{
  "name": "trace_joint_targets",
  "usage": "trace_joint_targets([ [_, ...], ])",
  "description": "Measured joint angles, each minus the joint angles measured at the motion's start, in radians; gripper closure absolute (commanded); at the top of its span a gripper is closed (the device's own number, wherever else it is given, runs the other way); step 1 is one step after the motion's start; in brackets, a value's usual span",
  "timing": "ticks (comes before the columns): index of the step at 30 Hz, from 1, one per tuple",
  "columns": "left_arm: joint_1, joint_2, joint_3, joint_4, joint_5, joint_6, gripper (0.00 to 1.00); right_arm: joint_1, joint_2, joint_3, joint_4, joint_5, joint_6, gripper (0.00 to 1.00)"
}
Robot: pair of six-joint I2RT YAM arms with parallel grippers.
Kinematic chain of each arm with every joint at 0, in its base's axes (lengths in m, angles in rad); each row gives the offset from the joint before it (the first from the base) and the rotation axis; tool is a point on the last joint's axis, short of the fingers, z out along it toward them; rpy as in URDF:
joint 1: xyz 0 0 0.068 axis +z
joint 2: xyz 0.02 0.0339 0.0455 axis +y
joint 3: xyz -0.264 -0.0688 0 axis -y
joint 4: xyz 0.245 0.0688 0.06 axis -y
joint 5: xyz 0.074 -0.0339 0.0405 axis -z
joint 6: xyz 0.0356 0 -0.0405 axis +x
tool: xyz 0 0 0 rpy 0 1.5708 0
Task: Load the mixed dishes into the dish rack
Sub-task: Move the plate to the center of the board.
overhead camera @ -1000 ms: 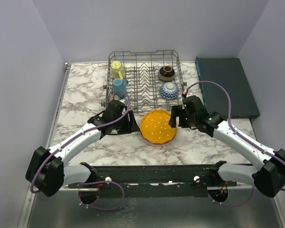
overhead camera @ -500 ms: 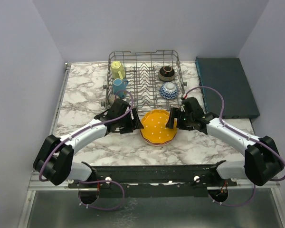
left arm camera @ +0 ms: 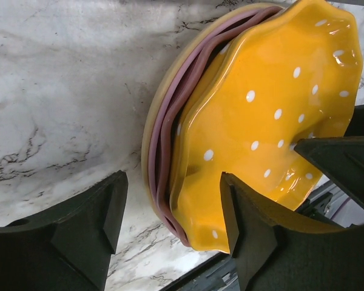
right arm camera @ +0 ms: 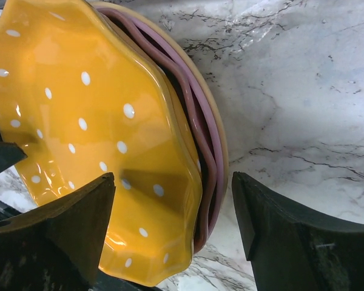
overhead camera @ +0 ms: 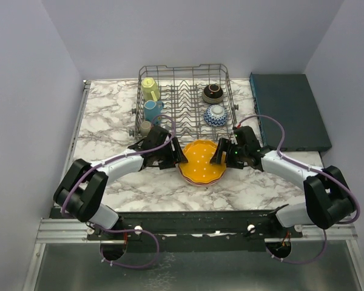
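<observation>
An orange white-dotted scalloped plate (overhead camera: 201,160) lies on top of a pink plate (left arm camera: 170,115) in a stack on the marble table in front of the dish rack (overhead camera: 184,100). My left gripper (overhead camera: 177,157) is open, its jaws straddling the stack's left rim (left arm camera: 173,212). My right gripper (overhead camera: 219,154) is open, its jaws straddling the stack's right rim (right arm camera: 200,200). The rack holds a yellow mug (overhead camera: 150,89), a blue mug (overhead camera: 151,110), a dark brown bowl (overhead camera: 213,93) and a blue-white bowl (overhead camera: 215,114). A grey-olive mug (overhead camera: 145,128) shows partly behind my left arm.
A flat dark teal box (overhead camera: 289,111) lies at the right of the rack. The table's front edge and a dark rail (overhead camera: 194,221) run in front of the plates. Purple walls enclose the table on three sides.
Both grippers have moved inward towards the plate stack, left from the left and right from the right, and now their open jaws straddle its rims. The plates have not moved.
</observation>
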Motion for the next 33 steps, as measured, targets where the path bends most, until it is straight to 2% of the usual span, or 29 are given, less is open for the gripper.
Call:
trace_joint_targets([
  [4, 0.000, 0.022, 0.000, 0.034, 0.018, -0.010, 0.37, -0.004, 0.010, -0.016, 0.037, -0.022, 0.017, 0.20],
  [8, 0.000, 0.023, -0.003, 0.058, 0.030, -0.015, 0.46, -0.006, 0.016, -0.040, 0.070, -0.042, 0.034, 0.23],
  [12, 0.004, 0.026, -0.012, 0.066, 0.032, -0.011, 0.50, -0.006, 0.017, -0.057, 0.090, -0.058, 0.048, 0.24],
  [33, 0.009, 0.018, -0.058, 0.125, 0.042, -0.004, 0.60, -0.044, -0.007, -0.136, 0.193, -0.122, 0.090, 0.50],
])
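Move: The left gripper straddles the left rim of the plate stack, with the plate's middle about 8 cm to its right, level fore and aft and some 2 cm lower. The grey cup is about 12 cm ahead of this gripper and 13 cm to its left. From the right gripper, over the opposite rim, the plate's middle lies about 8 cm to the left and 2 cm below; the patterned bowl stands roughly 17 cm ahead and 3 cm left. Close both grippers onto opposite rims of the plate stack, one finger inside the yellow plate and one outside the bottom plate. Ease the left gripper down and rightward, under 1 cm each. Sink the right about 1 cm while easing it back nearly as much and slightly left, rolling its left side up some 10 degrees, and let the grips build. ##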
